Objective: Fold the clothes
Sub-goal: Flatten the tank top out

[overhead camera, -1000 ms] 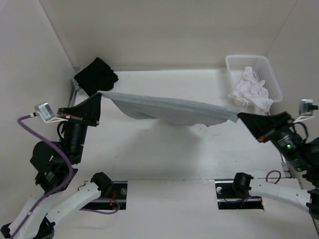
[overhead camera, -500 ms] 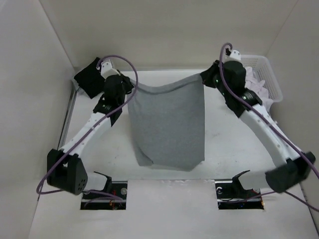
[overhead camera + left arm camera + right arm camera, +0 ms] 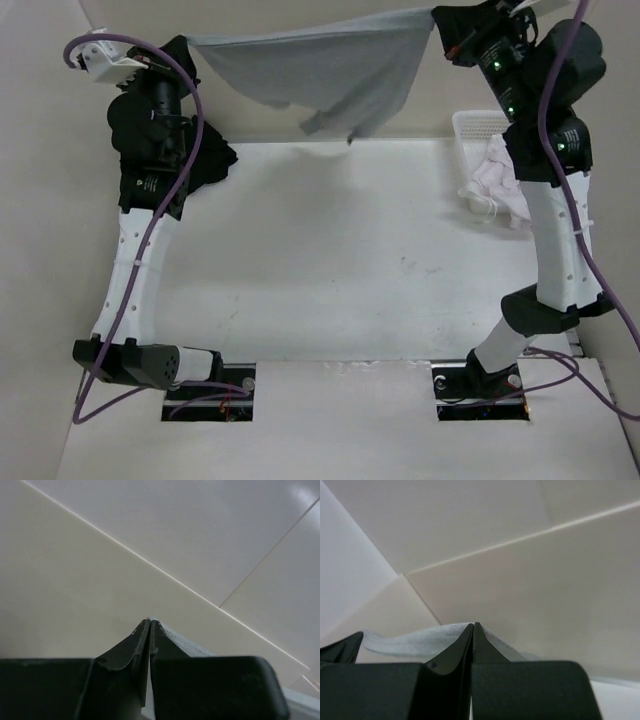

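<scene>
The grey T-shirt (image 3: 320,70) hangs in the air high above the back of the table, stretched between both grippers. My left gripper (image 3: 188,42) is shut on its left top corner. My right gripper (image 3: 433,15) is shut on its right top corner. The shirt's lower edge droops unevenly near the back wall. In the left wrist view the jaws (image 3: 150,622) are pressed together with a strip of grey cloth (image 3: 185,642) running off to the right. In the right wrist view the shut jaws (image 3: 473,626) pinch grey fabric (image 3: 415,641) that spreads to both sides.
A black garment (image 3: 205,160) lies at the back left, partly behind the left arm. A white basket (image 3: 470,125) with white garments (image 3: 495,185) stands at the back right, partly behind the right arm. The white table (image 3: 340,270) lies below.
Both arms have lifted the shirt higher, from hanging in the air over the table to held high near the back wall, with the grippers spread wider apart.
</scene>
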Robot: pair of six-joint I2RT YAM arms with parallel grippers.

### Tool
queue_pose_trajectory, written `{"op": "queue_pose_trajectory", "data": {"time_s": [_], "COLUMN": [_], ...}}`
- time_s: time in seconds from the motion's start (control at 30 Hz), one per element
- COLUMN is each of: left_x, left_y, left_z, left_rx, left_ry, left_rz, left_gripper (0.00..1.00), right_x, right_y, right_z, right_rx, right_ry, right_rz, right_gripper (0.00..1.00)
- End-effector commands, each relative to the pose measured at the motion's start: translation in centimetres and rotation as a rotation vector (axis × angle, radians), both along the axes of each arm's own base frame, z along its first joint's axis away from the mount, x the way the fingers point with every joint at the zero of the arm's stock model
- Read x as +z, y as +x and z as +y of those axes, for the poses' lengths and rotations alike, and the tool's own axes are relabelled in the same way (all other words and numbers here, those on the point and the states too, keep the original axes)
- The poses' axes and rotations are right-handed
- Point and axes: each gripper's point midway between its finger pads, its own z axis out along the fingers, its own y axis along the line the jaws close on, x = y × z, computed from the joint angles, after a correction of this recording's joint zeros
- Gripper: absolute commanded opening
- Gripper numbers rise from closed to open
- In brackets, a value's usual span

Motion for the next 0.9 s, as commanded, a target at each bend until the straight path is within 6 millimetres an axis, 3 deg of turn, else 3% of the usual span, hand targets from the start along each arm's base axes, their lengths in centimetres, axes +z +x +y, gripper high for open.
{"op": "queue_pose_trajectory", "data": {"time_s": [0.0, 0.1, 0.17, 0.27, 0.37, 0.47, 0.53, 0.63, 0.73, 0.8, 0.87], "left_x": [0.9, -0.3, -2.3, -6.8, -12.3, -15.5, -14.1, -8.4, -2.5, 0.3, 2.0], "left_y": [-0.9, -1.4, -1.4, -2.3, -4.5, -6.7, -7.8, -10.7, -14.4, -16.2, -16.9], "left_z": [0.5, 0.4, -0.2, -1.5, -2.1, -2.5, -2.4, -3.0, -3.1, -3.2, -3.5], "left_rx": [0.004, 0.005, -0.006, -0.026, -0.022, -0.005, 0.0, -0.041, -0.069, -0.089, -0.096], "left_ry": [0.045, 0.048, 0.048, 0.038, 0.009, 0.001, 0.003, 0.014, 0.01, 0.016, 0.021], "left_rz": [-0.023, -0.005, 0.028, 0.091, 0.157, 0.188, 0.162, 0.059, -0.065, -0.124, -0.151], "left_gripper": [0.0, 0.0, 0.0, 0.0, 0.0, 0.0, 0.0, 0.0, 0.0, 0.0, 0.0], "right_x": [-2.8, -5.3, -8.0, -13.5, -20.5, -25.3, -24.1, -17.8, -10.4, -6.8, -5.1], "right_y": [1.3, 1.3, 1.3, 0.3, -1.7, -3.8, -5.0, -8.6, -14.1, -17.0, -18.1], "right_z": [0.6, 0.6, 0.4, -0.1, -0.7, -1.3, -2.2, -4.0, -5.1, -6.0, -6.2], "right_rx": [0.008, 0.005, -0.004, -0.008, -0.01, -0.012, -0.018, -0.031, -0.018, -0.013, -0.008], "right_ry": [-0.071, -0.092, -0.105, -0.117, -0.12, -0.089, -0.04, -0.017, 0.009, 0.022, 0.022], "right_rz": [0.078, 0.129, 0.171, 0.233, 0.322, 0.378, 0.351, 0.238, 0.083, 0.012, -0.012], "right_gripper": [0.0, 0.0, 0.0, 0.0, 0.0, 0.0, 0.0, 0.0, 0.0, 0.0, 0.0]}}
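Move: Between the two raised hands, the tank top is already held by its upper corners; its middle is about 22 cm right of the left hand and 22 cm left of the right, some 10 cm lower. The table's middle lies roughly 60 cm beneath, 26 cm right of the left hand and 17 cm left of the right. The black cloth is 33 cm ahead and 20 cm left of the left hand; the basket, 27 cm ahead and 40 cm right of the right. Snapping the held tank top down and up again, both hands keep their shut pinch on its corners: the left sinks some 20 cm, the right nearly 35 cm, wrists tipping down. Both then climb most of the way back while drawing towards the bases, ending about 15 cm back and slightly right, wrists tipped back up. ##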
